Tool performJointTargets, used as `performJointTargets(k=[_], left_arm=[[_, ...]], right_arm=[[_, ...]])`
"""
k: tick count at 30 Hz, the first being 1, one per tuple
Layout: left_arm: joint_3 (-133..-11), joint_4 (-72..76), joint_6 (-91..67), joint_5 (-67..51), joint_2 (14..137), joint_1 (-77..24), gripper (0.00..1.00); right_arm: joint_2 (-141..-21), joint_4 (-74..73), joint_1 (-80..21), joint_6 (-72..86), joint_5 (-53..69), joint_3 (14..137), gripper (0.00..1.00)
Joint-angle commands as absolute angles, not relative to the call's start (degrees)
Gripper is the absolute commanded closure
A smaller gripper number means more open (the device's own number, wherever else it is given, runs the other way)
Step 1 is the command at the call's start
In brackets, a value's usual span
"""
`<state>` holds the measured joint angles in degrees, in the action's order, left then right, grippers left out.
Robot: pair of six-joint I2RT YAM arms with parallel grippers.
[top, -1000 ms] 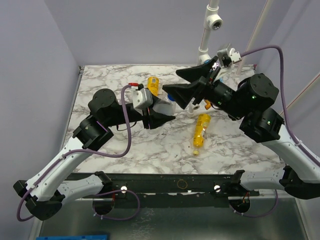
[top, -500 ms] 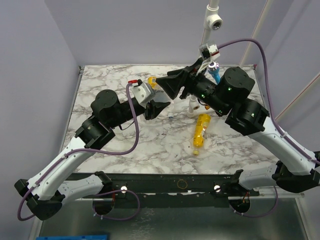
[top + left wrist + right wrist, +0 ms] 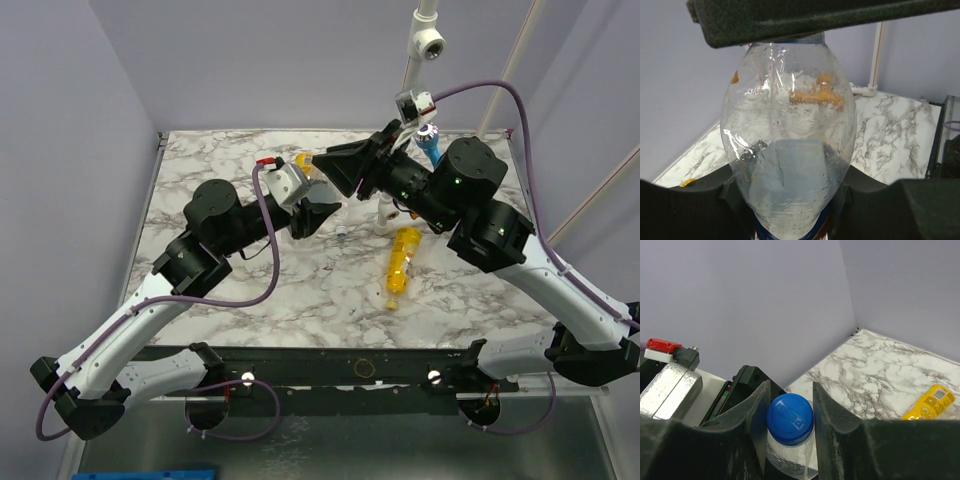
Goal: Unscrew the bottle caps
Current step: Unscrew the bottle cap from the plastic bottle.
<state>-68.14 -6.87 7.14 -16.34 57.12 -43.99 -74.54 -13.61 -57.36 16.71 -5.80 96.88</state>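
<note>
A clear bottle (image 3: 788, 150) with a blue label is held up off the table, my left gripper (image 3: 790, 187) shut on its lower body. Its blue cap (image 3: 789, 419) sits between the fingers of my right gripper (image 3: 789, 410), which is shut on it from the side. In the top view the two grippers meet over the table's back middle, the left gripper (image 3: 313, 217) below the right gripper (image 3: 336, 173), and the bottle is hidden between them. A yellow bottle (image 3: 402, 262) lies on the marble right of centre. Another yellow bottle (image 3: 304, 162) lies near the back edge.
A white pipe fitting (image 3: 385, 212) sits under the right arm, and a bluish bottle (image 3: 430, 141) lies at the back right. A small round thing (image 3: 341, 233) rests on the marble table (image 3: 250, 300). A white pole (image 3: 415, 60) rises at the back.
My right gripper swung left over the held bottle, came down to the blue cap and closed on it. The left gripper drew the bottle slightly back and kept its grip.
</note>
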Motion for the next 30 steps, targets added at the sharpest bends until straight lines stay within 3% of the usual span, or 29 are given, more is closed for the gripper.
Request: performJointTargets(k=[1,7,12,18,22,23,25,26,28,30], left_arm=[[-68.20,-6.13,1.98,-25.66,55.80,-43.94,1.00],[-73.48,-6.77,-9.18,-52.06,57.39,-43.93,1.00],[-76.87,-4.71,-18.83,-67.59,59.29,-43.95,1.00],[-76.55,-4.38,-19.72,-72.86,59.57,-43.98,1.00],[-75.44,-6.38,-15.54,-67.79,58.94,-43.90,1.00],[-75.22,-7.86,-12.64,-64.09,58.72,-43.89,1.00],[-74.60,-10.61,-6.76,-55.47,58.23,-43.85,1.00],[-74.01,-11.19,-3.79,-49.85,57.98,-43.88,1.00],[-72.69,-11.28,-0.38,-38.63,57.73,-43.86,1.00],[-71.87,-11.23,4.19,-29.06,58.12,-43.90,1.00]], right_arm=[[-71.38,-5.95,-57.22,12.44,4.20,94.97,0.99],[-67.99,-0.53,-57.22,9.69,34.93,93.10,0.99],[-69.19,1.99,-57.22,11.42,56.52,95.47,0.99],[-69.18,3.10,-57.26,12.08,61.76,94.96,0.99],[-68.20,0.50,-57.22,10.32,53.69,94.74,0.99],[-67.68,0.10,-57.22,9.90,47.06,94.49,0.88],[-66.26,0.09,-57.22,10.21,30.10,93.43,0.41],[-65.96,0.09,-57.22,10.64,21.86,93.26,0.24],[-66.03,-2.86,-57.22,11.08,7.29,93.92,0.09],[-67.08,-5.30,-57.24,11.77,-1.50,95.37,0.07]])
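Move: The right fingers are already shut on the blue cap, while the left hand holds the upright plastic bottle by its label, the cap about 10 cm straight above that hand. From the right hand, one yellow bottle lies roughly 7 cm ahead, 17 cm to the right and 48 cm below; another lies some 29 cm ahead and 6 cm left at the same depth. Both hands swing back about 17 cm, left clockwise, right counter-clockwise some 50 degrees; returning, right releases the cap. ##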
